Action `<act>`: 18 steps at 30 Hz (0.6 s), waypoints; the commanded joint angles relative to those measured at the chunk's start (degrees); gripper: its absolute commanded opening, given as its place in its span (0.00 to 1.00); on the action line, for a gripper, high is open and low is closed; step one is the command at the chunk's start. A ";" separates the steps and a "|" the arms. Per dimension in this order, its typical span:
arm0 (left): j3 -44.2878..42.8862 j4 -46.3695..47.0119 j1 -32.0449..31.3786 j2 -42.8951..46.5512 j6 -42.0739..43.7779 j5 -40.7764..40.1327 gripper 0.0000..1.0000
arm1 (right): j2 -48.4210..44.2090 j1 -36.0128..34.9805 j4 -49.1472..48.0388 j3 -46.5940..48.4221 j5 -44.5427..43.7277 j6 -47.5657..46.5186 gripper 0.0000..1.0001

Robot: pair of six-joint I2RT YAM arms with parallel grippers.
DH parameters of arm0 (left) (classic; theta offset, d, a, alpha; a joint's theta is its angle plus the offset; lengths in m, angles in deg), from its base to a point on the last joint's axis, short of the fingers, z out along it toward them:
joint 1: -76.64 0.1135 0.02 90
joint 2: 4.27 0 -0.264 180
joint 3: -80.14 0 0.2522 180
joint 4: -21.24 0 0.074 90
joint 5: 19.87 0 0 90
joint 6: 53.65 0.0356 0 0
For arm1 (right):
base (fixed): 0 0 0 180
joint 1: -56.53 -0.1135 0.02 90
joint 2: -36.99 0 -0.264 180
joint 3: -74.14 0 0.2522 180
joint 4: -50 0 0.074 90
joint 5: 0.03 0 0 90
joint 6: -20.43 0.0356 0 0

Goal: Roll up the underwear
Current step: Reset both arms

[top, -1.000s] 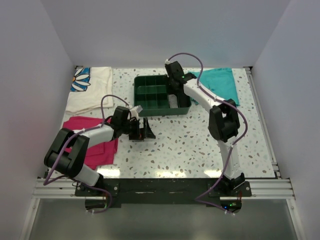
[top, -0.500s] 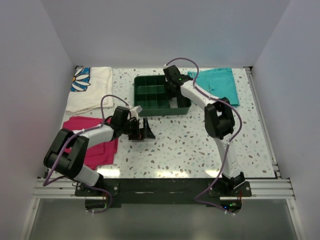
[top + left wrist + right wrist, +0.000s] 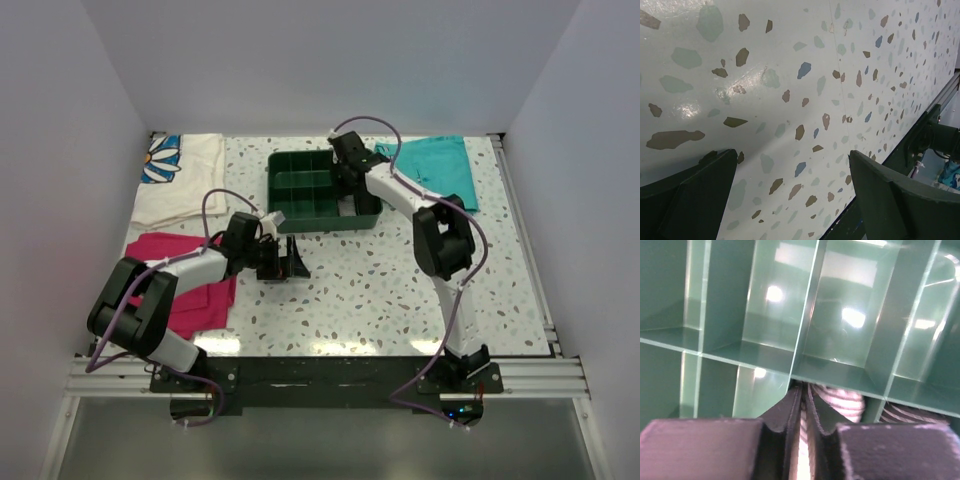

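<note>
The underwear (image 3: pixel 840 401), striped grey and white, is bunched low in a compartment of the green tray (image 3: pixel 810 305). My right gripper (image 3: pixel 804 387) reaches down into that compartment with its jaws nearly together, and striped cloth shows in the narrow gap between them. In the top view the right gripper (image 3: pixel 347 190) sits over the right side of the tray (image 3: pixel 275 190), and the arm hides part of the cloth. My left gripper (image 3: pixel 297 265) rests low on the table in front of the tray. Its fingers are spread wide over bare speckled tabletop (image 3: pixel 792 152), holding nothing.
Teal shorts (image 3: pixel 440 165) lie at the back right, beside the tray. A magenta cloth (image 3: pixel 190 280) lies at the left under the left arm. A white towel with a flower print (image 3: pixel 180 175) is at the back left. The table's metal rail (image 3: pixel 935 135) runs well away from the left gripper.
The right wrist has gone slightly further down into the tray. The left arm has not moved.
</note>
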 commanded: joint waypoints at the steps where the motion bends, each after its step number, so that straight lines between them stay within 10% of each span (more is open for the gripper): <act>1: -2.05 -1.79 -0.24 0.89 1.36 -1.45 1.00 | -9.06 -0.30 -3.48 -0.35 0.17 -1.78 0.16; 18: -3.55 -2.41 -0.24 5.37 0.75 -3.11 1.00 | -25.49 0.41 2.94 -16.50 -5.74 0.24 0.62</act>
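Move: The right fingertips are nearly shut, down in the green box at the far, left edge of the white striped underwear roll, whose middle lies about 3 cm back, 2 cm right and 2 cm below. The dark roll sits in the next compartment, some 6 cm right and 3 cm back of this hand; the teal garment is about 6 cm ahead and 25 cm right, 5 cm lower. From the left hand, the white roll is roughly 20 cm ahead, 13 cm right and about level. The right fingertips come free of the white striped roll and leave its compartment, the hand going quickly up about 12 cm while the fingers spread to over half open and the wrist tips the fingers some 10 degrees forward and up. It then swings back and to the right about 4 cm each way, sinking slightly at the end. The left hand, still wide open, begins to lift by 1.5 cm. ##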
